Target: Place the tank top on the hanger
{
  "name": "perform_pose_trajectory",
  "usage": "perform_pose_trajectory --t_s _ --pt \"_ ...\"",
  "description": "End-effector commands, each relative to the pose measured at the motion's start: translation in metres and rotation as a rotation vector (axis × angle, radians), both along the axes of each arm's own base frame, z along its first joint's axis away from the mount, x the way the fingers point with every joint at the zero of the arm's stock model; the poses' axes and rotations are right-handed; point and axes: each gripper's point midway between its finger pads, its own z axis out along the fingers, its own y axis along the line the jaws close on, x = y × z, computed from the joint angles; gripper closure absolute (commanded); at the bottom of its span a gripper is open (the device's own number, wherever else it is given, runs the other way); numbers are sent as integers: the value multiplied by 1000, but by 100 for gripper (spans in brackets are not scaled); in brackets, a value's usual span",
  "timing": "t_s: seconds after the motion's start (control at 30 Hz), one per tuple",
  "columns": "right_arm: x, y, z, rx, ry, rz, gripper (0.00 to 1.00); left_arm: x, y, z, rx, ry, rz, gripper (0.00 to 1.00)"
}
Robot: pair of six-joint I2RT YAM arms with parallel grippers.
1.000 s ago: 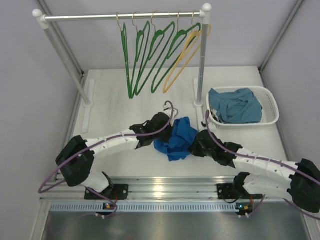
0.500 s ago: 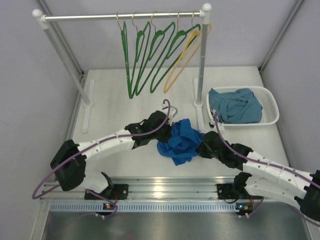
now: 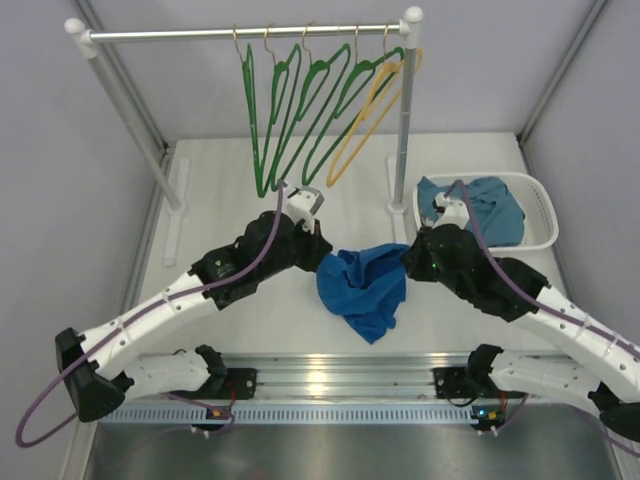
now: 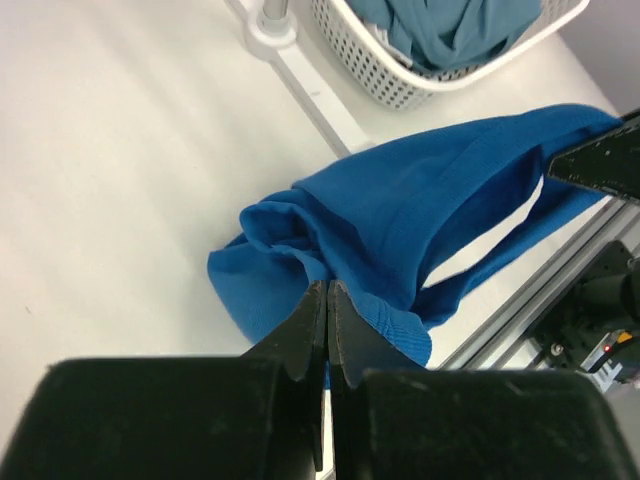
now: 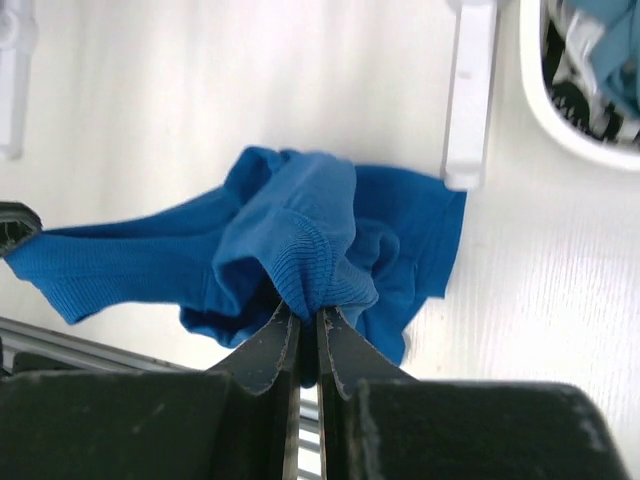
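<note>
The bright blue tank top (image 3: 362, 288) hangs above the table between my two grippers, stretched at its top edge and drooping to a point. My left gripper (image 3: 322, 262) is shut on its left edge, seen in the left wrist view with the tank top (image 4: 400, 215) bunched at the left gripper (image 4: 327, 288). My right gripper (image 3: 408, 262) is shut on its right edge; in the right wrist view ribbed hem of the tank top (image 5: 300, 235) is pinched in the right gripper (image 5: 309, 315). Several green hangers (image 3: 290, 110) hang on the rail behind.
A yellow hanger (image 3: 372, 115) hangs at the right end of the rail (image 3: 240, 33), next to the rack's right post (image 3: 403, 130). A white basket (image 3: 540, 215) holding a teal garment (image 3: 490, 208) stands at the right. Rack feet (image 5: 470, 90) lie on the table.
Both arms have risen and lifted the tank top off the table. It went from a crumpled heap to being spread between the two grippers.
</note>
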Motion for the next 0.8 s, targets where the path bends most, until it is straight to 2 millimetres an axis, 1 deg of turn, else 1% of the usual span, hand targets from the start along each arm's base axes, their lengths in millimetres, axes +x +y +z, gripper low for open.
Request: perform_pose_trajectory --t_s 0.0,0.03,0.07,0.1,0.13,0.17,0.2,0.23,0.3,0.33,0.4,0.43,0.5,0.53,0.57,0.6,0.63,0.67,0.7,0.77 --pt "6 -9 41 -104 -80 31 100 1 18 42 -63 -62 72 100" --pt "10 -6 59 -95 -104 35 100 0 21 47 -69 -69 79 100" --pt "12 -6 67 -110 -121 43 100 0 24 54 -79 -80 91 100" --pt "12 -6 74 -121 -129 50 100 -2 32 62 -92 -92 114 100" --pt "18 -3 93 -123 -160 59 100 -2 36 73 -109 -108 127 100" --pt "21 -3 101 -134 -173 55 100 -3 39 81 -121 -118 135 100" --pt "22 -4 108 -150 -177 55 100 -4 46 93 -144 -139 152 100" --pt "27 -1 128 -151 -207 59 100 -6 49 110 -175 -162 157 100" --pt "33 0 144 -169 -233 52 100 -9 57 134 -219 -197 167 100" --pt "37 1 161 -174 -251 50 100 -11 61 153 -251 -223 175 100" --pt "41 1 180 -176 -282 39 100 -13 68 176 -292 -255 187 100" --pt "46 3 202 -154 -314 28 100 -16 73 196 -329 -285 192 100" --pt "49 -1 219 -174 -341 15 100 -17 79 215 -357 -317 209 100" --pt "53 1 242 -157 -379 8 100 -19 84 233 -387 -341 215 100" --pt "55 -1 248 -168 -385 -1 100 -20 87 242 -403 -355 223 100" --pt "54 -6 273 -128 -430 -15 100 -20 88 249 -413 -366 226 100" --pt "60 -2 272 -154 -428 -13 100 -22 91 260 -435 -380 227 100" --pt "61 -4 278 -156 -438 -22 100 -23 93 265 -445 -385 229 100" --pt "61 -6 288 -138 -457 -30 100 -25 94 271 -463 -394 229 100" --pt "63 -4 286 -144 -453 -30 100 -25 96 271 -474 -393 233 100"
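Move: Both hands already pinch the tank top, its cloth bunched between them. From the right hand, the yellow hanger's middle is some 30 cm ahead, 6 cm left and 21 cm up; from the left, about 29 cm ahead, 13 cm right and 18 cm up. The nearest green hanger hangs about 6 cm to the yellow one's left. The laundry basket sits some 26 cm ahead, 26 cm right and 17 cm below the right hand. Both hands lift the pinched tank top fast and together, the right rising about 28 cm and edging 6 cm forward towards the yellow hanger, while the left rises some 25 cm and swings out about 9 cm to its left, so that they draw the cloth apart. Both wrists tip their fingers upward, the right by about 25 degrees and the left somewhat more as it rolls, and both grippers stay shut on the fabric. ##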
